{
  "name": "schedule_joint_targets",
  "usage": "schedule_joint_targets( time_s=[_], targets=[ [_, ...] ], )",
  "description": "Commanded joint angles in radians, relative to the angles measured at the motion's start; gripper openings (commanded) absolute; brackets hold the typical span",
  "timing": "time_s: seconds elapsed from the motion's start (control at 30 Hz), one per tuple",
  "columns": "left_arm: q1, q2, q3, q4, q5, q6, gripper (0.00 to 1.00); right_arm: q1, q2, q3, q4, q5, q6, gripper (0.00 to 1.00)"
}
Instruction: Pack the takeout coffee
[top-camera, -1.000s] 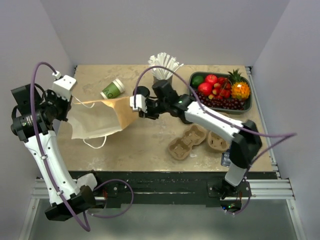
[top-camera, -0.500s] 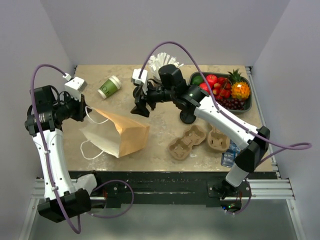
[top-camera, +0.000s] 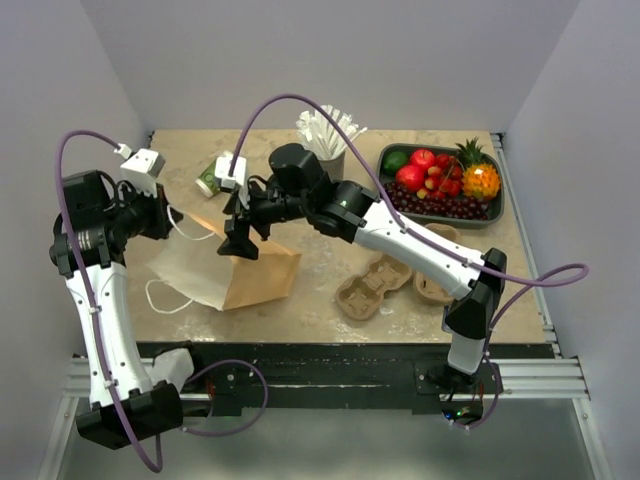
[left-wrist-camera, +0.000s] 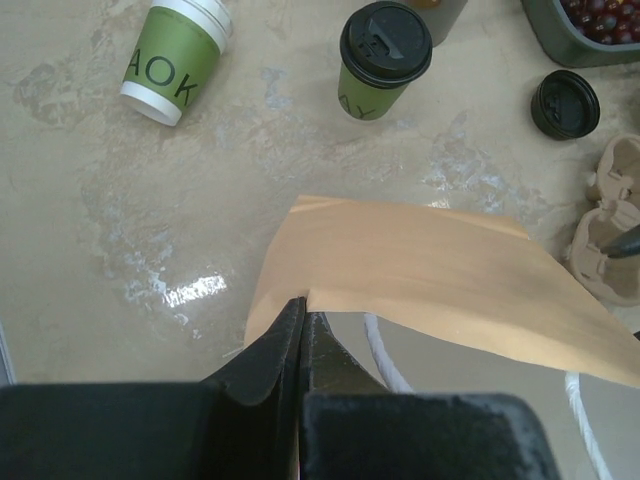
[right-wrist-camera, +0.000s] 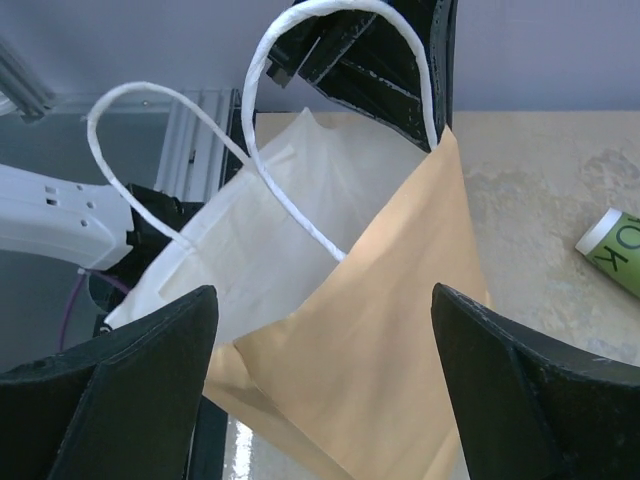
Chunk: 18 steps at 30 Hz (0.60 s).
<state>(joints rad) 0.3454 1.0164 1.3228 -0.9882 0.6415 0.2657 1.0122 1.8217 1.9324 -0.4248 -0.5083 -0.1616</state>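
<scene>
The takeout coffee (left-wrist-camera: 383, 58), a green cup with a black lid, stands upright on the table beyond the bag in the left wrist view; the right arm hides it from above. A brown paper bag (top-camera: 235, 272) with white handles lies on its side, mouth toward the left arm. My left gripper (top-camera: 170, 215) is shut on the bag's upper rim (left-wrist-camera: 303, 312). Over the bag's top edge hovers my right gripper (top-camera: 238, 237), open wide with nothing in it (right-wrist-camera: 322, 300); below it are the brown panel and the pale inside of the bag (right-wrist-camera: 250, 260).
A second green cup (top-camera: 210, 181) with white ends lies on its side behind the bag. A loose black lid (left-wrist-camera: 565, 103) sits by the pulp cup carriers (top-camera: 375, 285). A grey cup of white straws (top-camera: 325, 140) and a fruit tray (top-camera: 440, 210) stand at the back.
My right gripper let go of the bag, opened wide and swung left over it. The bag sagged toward the front of the table, its rim still held by my left gripper.
</scene>
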Motion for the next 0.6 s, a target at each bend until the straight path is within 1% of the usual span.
schedule_joint_targets(
  time_s=[0.0,0.07,0.1,0.13,0.2,0.33,0.37,0.4,0.43,0.5,0.53,0.57],
  targets=[
    [-0.005,-0.036,0.024,0.023,0.003,-0.069,0.0,0.023,-0.03,0.068,-0.04,0.057,-0.01,0.9],
    [-0.006,-0.045,0.033,0.019,0.004,-0.075,0.0,0.052,-0.013,0.094,-0.061,0.118,-0.006,0.89],
    [-0.005,-0.048,0.038,0.016,0.006,-0.075,0.0,0.064,0.01,0.106,-0.087,0.227,-0.001,0.88],
    [-0.005,-0.052,0.042,0.011,0.004,-0.074,0.0,0.086,0.017,0.112,-0.092,0.284,0.004,0.84],
    [-0.005,-0.059,0.058,-0.004,0.004,-0.069,0.0,0.094,0.031,0.111,-0.098,0.379,0.02,0.81],
    [-0.005,-0.061,0.093,-0.046,-0.002,-0.048,0.0,0.098,0.048,0.119,-0.111,0.427,0.019,0.63],
    [-0.006,-0.058,0.113,-0.065,-0.006,-0.042,0.0,0.098,0.05,0.126,-0.117,0.433,0.007,0.57],
    [-0.005,-0.055,0.125,-0.078,-0.008,-0.034,0.0,0.1,0.054,0.138,-0.146,0.439,0.001,0.55],
    [-0.005,-0.053,0.137,-0.09,-0.009,-0.014,0.0,0.098,0.062,0.154,-0.16,0.447,-0.009,0.52],
    [-0.005,-0.044,0.17,-0.13,-0.006,0.015,0.0,0.097,0.059,0.143,-0.16,0.429,-0.032,0.42],
    [-0.005,-0.041,0.18,-0.145,0.012,0.061,0.0,0.098,0.054,0.119,-0.152,0.416,-0.041,0.37],
    [-0.006,-0.039,0.199,-0.183,0.026,0.093,0.06,0.097,0.045,0.108,-0.144,0.371,-0.059,0.32]
  ],
)
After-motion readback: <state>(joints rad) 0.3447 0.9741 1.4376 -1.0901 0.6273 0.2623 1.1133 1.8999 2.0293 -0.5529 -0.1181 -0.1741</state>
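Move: The free stretch of the paper bag's rim is just below the open right fingers: about 2 cm ahead, 1 cm left and 4 cm down. From the right hand, the toppled green cup lies some 24 cm ahead, 11 cm left and 30 cm below, while the black-lidded cup stands some 20 cm ahead, 5 cm right and 29 cm below. From the left hand, shut on the bag's corner, that rim stretch is roughly 15 cm right, 3 cm back and about level. The right hand, fingers pointing left, first eases back barely 1 cm, then sinks about 4 cm and works forward over the bag's rim, turning some 15 degrees clockwise as its wide-open fingers close to less than half, one inside the bag and one outside the kraft wall. Meanwhile the left hand keeps its pinch on the bag's corner and lifts it some 3.5 cm while drawing it about 2 cm back, raising the rim between the right fingers. ##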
